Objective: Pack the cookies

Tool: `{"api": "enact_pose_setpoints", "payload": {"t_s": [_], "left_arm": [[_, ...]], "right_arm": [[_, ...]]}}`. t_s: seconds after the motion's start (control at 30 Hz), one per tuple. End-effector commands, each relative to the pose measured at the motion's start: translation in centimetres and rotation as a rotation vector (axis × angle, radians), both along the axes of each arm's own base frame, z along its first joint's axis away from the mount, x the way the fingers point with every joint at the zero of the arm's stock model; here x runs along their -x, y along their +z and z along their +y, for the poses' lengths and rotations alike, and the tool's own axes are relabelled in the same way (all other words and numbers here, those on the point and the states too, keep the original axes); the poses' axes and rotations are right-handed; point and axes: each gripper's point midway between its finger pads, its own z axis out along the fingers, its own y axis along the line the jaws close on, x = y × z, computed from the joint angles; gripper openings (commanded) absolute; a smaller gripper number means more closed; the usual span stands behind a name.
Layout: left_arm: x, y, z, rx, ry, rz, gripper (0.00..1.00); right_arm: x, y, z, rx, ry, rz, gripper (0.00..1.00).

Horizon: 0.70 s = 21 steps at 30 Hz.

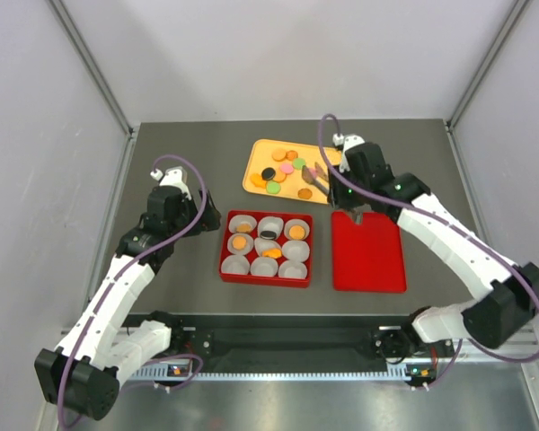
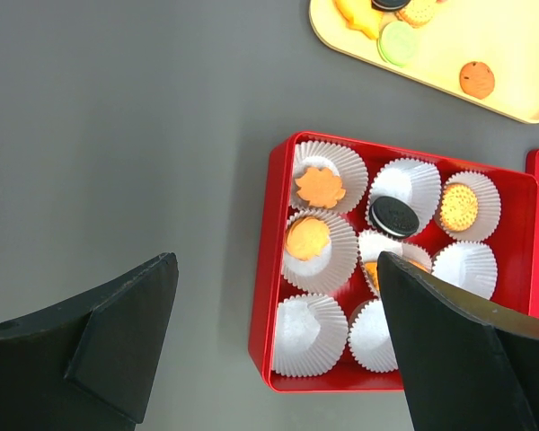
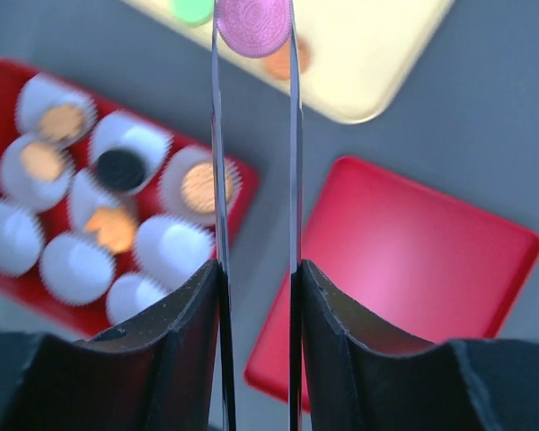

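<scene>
Loose cookies (image 1: pixel 286 166), orange, pink, green and black, lie on the yellow tray (image 1: pixel 256 154). The red box (image 1: pixel 225 244) holds white paper cups. Some carry cookies: a leaf-shaped orange one (image 2: pixel 319 187), a round orange one (image 2: pixel 306 238), a black one (image 2: pixel 394 215) and a dotted orange one (image 2: pixel 459 206). My right gripper (image 1: pixel 336 197) hovers over the tray's right end. Its thin blades (image 3: pixel 253 63) are shut on a pink cookie (image 3: pixel 252 25) held on edge. My left gripper (image 1: pixel 166 177) hangs left of the box, open and empty (image 2: pixel 277 265).
A flat red lid (image 1: pixel 368 253) lies right of the box, under the right forearm. Grey walls and metal rails ring the dark table. In the right wrist view the box (image 3: pixel 0 76) is lower left and the lid (image 3: pixel 404 260) lower right.
</scene>
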Motion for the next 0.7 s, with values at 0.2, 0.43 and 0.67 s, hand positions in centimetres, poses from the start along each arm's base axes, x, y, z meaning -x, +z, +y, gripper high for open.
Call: {"api": "enact_pose_setpoints", "payload": {"t_s": [0.2,0.43,0.67], "left_arm": [[-0.6,1.1,-0.3,0.023,-0.011,-0.055,0.97],[-0.5,1.0,-0.3,0.025,-0.010,-0.054,0.97],[-0.6,0.9,-0.3,0.023,-0.010,-0.050,0.97]], "right_arm": [[11.0,-0.4,3.3,0.007,0.187,0.040,0.37],[14.2,-3.2,3.4,0.055,0.214,0.098,0.37],[15.2,-5.2,2.8,0.110,0.212,0.124,0.38]]}}
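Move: Behind and to the left of the right hand, which already holds the slotted tongs with the pink cookie, the empty cup in the box's right-hand column, middle row, lies some 9 cm back, 8 cm left and 17 cm down. The round orange cookie's cup is about 6 cm farther out than that cup, the star cookie's cup some 7 cm left of it, the red board's middle roughly 20 cm right of it. From the left hand, the empty cup is about 5 cm back and 19 cm right. Swinging back about 15 cm from the yellow tray, the right hand carries the pink cookie in the tongs to above the empty middle-row cup on the box's right side. It drifts a few centimetres left early on, then sinks about 6 cm and slows, turning some 15 degrees counter-clockwise, its grip on the tongs unchanged. ##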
